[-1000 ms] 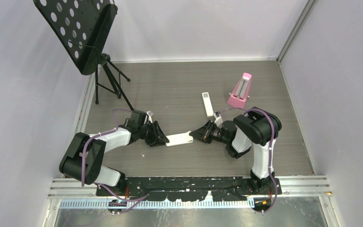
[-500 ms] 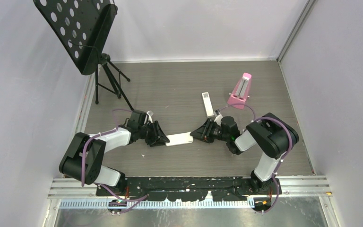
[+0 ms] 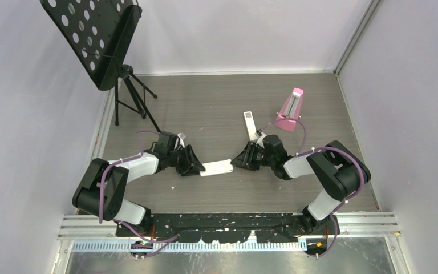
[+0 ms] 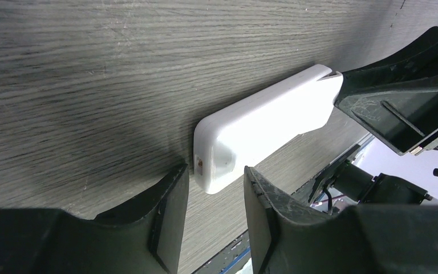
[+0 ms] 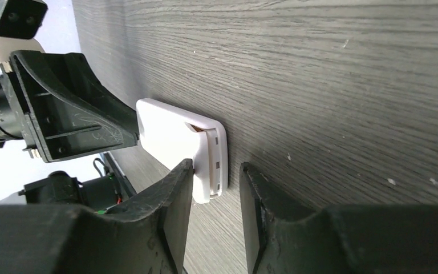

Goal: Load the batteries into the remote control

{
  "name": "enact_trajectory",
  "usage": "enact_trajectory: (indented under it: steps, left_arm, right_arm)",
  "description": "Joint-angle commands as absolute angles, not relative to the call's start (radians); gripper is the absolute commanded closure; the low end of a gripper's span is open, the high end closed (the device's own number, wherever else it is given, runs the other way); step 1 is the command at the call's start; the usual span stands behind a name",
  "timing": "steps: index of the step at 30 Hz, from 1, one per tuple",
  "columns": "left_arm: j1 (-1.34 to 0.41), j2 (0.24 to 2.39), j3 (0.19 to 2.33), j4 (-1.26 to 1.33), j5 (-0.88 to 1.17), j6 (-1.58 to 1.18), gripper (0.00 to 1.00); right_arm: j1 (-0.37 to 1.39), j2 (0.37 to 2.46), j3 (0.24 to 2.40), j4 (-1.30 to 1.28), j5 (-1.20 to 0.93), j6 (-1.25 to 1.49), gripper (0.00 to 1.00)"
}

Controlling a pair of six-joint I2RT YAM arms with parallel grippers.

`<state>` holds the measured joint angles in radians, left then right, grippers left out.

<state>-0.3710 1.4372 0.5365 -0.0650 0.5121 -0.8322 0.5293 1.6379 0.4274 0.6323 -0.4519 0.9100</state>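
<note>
The remote control (image 3: 217, 167) lies white back up on the table between both grippers. My left gripper (image 3: 197, 166) is open at its left end; in the left wrist view the rounded end of the remote control (image 4: 268, 128) sits just at the tips of that gripper (image 4: 214, 174), with a gap on one side. My right gripper (image 3: 238, 161) is open at the other end. In the right wrist view one finger (image 5: 183, 177) rests against the remote control (image 5: 171, 134) and the other stands clear of it. The batteries are out of view.
A longer slim white remote (image 3: 250, 124) lies just behind the right gripper, with a pink metronome (image 3: 289, 109) beyond it. A black music stand (image 3: 100, 40) rises at the back left. Walls close in the table (image 3: 205, 103) on three sides.
The right arm's elbow has swung out to the right and lower, and its jaws have spread apart at the remote's end. The left arm and the remote have stayed in place.
</note>
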Motion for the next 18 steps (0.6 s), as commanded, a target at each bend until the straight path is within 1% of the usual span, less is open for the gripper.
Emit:
enact_trajectory:
  steps: [1, 9, 14, 18]
  left_arm:
    - [-0.372, 1.448, 0.559, -0.078, 0.504, -0.817, 0.57]
    - [-0.373, 1.465, 0.564, -0.077, 0.505, -0.815, 0.57]
    - [-0.373, 1.466, 0.562, -0.078, 0.506, -0.815, 0.57]
    - [-0.373, 1.474, 0.559, -0.083, 0.506, -0.812, 0.61]
  right_arm:
    - [0.547, 1.617, 0.476, 0.542, -0.423, 0.833, 0.61]
    - [0.565, 1.597, 0.501, 0.456, -0.393, 0.784, 0.75]
    - [0.587, 1.597, 0.513, 0.428, -0.373, 0.762, 0.78]
    - [0.613, 1.594, 0.525, 0.398, -0.352, 0.743, 0.81]
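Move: The battery cover on the face-down white remote stands slightly open at its right end, with its middle about 2 cm left and 1 cm back of the right hand, roughly level in height. The second remote lies some 12 cm ahead and 6 cm right of that hand; the pink metronome is about 17 cm ahead and 18 cm right. From the left hand, the battery cover is around 7 cm right and 1 cm ahead. The battery cover is worked shut at its raised end: the right hand's fingertips, already there, sink about half a centimetre, then ease roughly as far left into the remote's end, tipping some 5 degrees more steeply down. Their gap closes to about half. The left hand stays put, its part-open fingers still flanking the remote's left end. ##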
